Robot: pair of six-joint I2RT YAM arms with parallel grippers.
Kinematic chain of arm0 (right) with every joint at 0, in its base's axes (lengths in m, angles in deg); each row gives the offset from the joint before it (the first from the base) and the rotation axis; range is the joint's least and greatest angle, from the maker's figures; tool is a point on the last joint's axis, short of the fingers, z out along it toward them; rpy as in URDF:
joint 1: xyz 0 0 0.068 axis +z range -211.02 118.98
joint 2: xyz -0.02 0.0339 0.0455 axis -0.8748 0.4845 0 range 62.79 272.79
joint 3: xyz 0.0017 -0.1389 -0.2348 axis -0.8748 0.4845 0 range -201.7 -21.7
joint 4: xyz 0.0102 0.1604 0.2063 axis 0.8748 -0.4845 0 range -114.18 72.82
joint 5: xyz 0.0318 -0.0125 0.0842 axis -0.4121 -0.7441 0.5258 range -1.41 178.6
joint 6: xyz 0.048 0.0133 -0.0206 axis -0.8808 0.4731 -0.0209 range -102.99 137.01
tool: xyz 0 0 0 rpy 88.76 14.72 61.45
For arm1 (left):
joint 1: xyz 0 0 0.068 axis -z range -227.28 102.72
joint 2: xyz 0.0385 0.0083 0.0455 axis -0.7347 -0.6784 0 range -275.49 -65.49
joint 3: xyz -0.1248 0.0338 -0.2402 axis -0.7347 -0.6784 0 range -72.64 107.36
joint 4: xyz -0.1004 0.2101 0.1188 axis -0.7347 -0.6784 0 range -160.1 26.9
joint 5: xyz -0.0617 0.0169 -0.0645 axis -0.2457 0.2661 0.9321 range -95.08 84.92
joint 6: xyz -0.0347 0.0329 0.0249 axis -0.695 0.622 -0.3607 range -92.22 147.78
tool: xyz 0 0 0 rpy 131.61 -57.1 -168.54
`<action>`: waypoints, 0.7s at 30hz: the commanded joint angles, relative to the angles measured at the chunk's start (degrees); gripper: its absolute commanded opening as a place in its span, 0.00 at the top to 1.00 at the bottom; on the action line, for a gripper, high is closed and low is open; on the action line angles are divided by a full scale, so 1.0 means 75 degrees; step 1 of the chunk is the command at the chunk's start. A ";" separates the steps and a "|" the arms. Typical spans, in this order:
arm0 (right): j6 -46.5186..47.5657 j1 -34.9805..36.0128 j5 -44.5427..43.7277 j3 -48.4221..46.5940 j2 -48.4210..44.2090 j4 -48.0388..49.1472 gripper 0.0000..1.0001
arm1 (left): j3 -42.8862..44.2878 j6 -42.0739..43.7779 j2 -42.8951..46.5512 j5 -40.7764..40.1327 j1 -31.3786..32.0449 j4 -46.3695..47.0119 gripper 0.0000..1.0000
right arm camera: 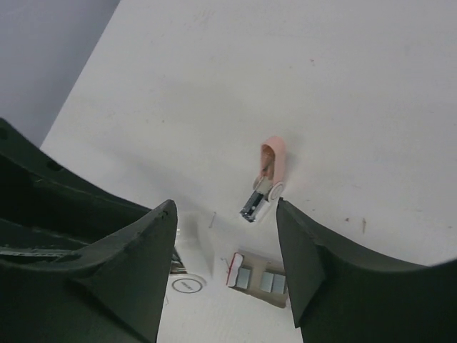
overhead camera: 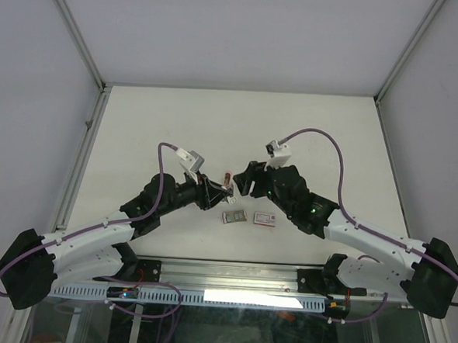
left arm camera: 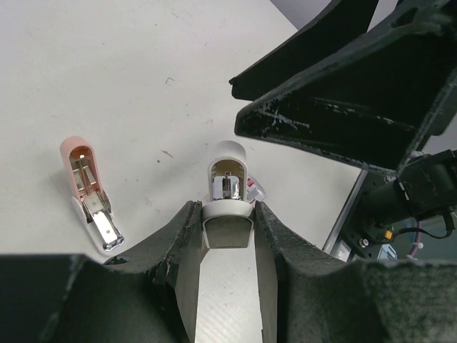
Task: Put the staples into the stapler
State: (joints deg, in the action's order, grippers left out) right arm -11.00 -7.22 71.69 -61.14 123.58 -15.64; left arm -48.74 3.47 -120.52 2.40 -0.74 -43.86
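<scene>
My left gripper is shut on a small white stapler, which stands open with its metal channel showing between the fingers. A pink stapler lies open on the table beside it and also shows in the right wrist view. The grey tray of silvery staple strips lies just in front, with its white red-labelled box to its right. The tray also shows in the right wrist view. My right gripper is open and empty, above the table near the pink stapler.
The white table is walled by white panels with metal posts at the left and right. The right gripper's fingers are close beside the white stapler. A loose staple lies on the table.
</scene>
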 commanded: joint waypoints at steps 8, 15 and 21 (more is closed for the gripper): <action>-0.0095 0.0360 0.0522 -0.0592 0.0762 0.0858 0.41 | 0.0085 0.0226 0.0086 -0.0239 0.0053 0.0399 1.00; -0.0519 0.0362 0.0332 -0.0403 0.0744 0.0492 0.52 | 0.0054 0.0227 0.0251 -0.0407 0.0060 0.0399 1.00; -0.0776 0.0341 0.0591 -0.0273 0.0761 0.0680 0.69 | 0.0005 0.0208 0.0348 -0.0419 0.0063 0.0444 1.00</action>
State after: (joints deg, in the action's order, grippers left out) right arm -14.72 -4.84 75.47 -62.84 129.92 -12.78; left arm -48.83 4.32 -119.95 0.59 -0.74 -44.71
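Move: The open white stapler, already gripped in the left hand, has its middle about 4 cm to the right hand's left, 1 cm back and 2 cm lower; from the left hand it is some 2 cm to the right, level ahead and 1 cm lower. On the table, roughly 16 cm below the right hand, the pink stapler lies about 12 cm ahead and 5 cm left, the staple tray 1 cm back and 2 cm left, the staple box level ahead and 7 cm right. The white stapler is held nearly still in the left fingers while the right hand, fingers wide, slides about 3.5 cm left towards it and dips about 1.5 cm, bringing the fingertips either side of its rounded far end. There the right hand stays, and its fingers close through about a quarter of their range until they sit right against or just off the white shell. ##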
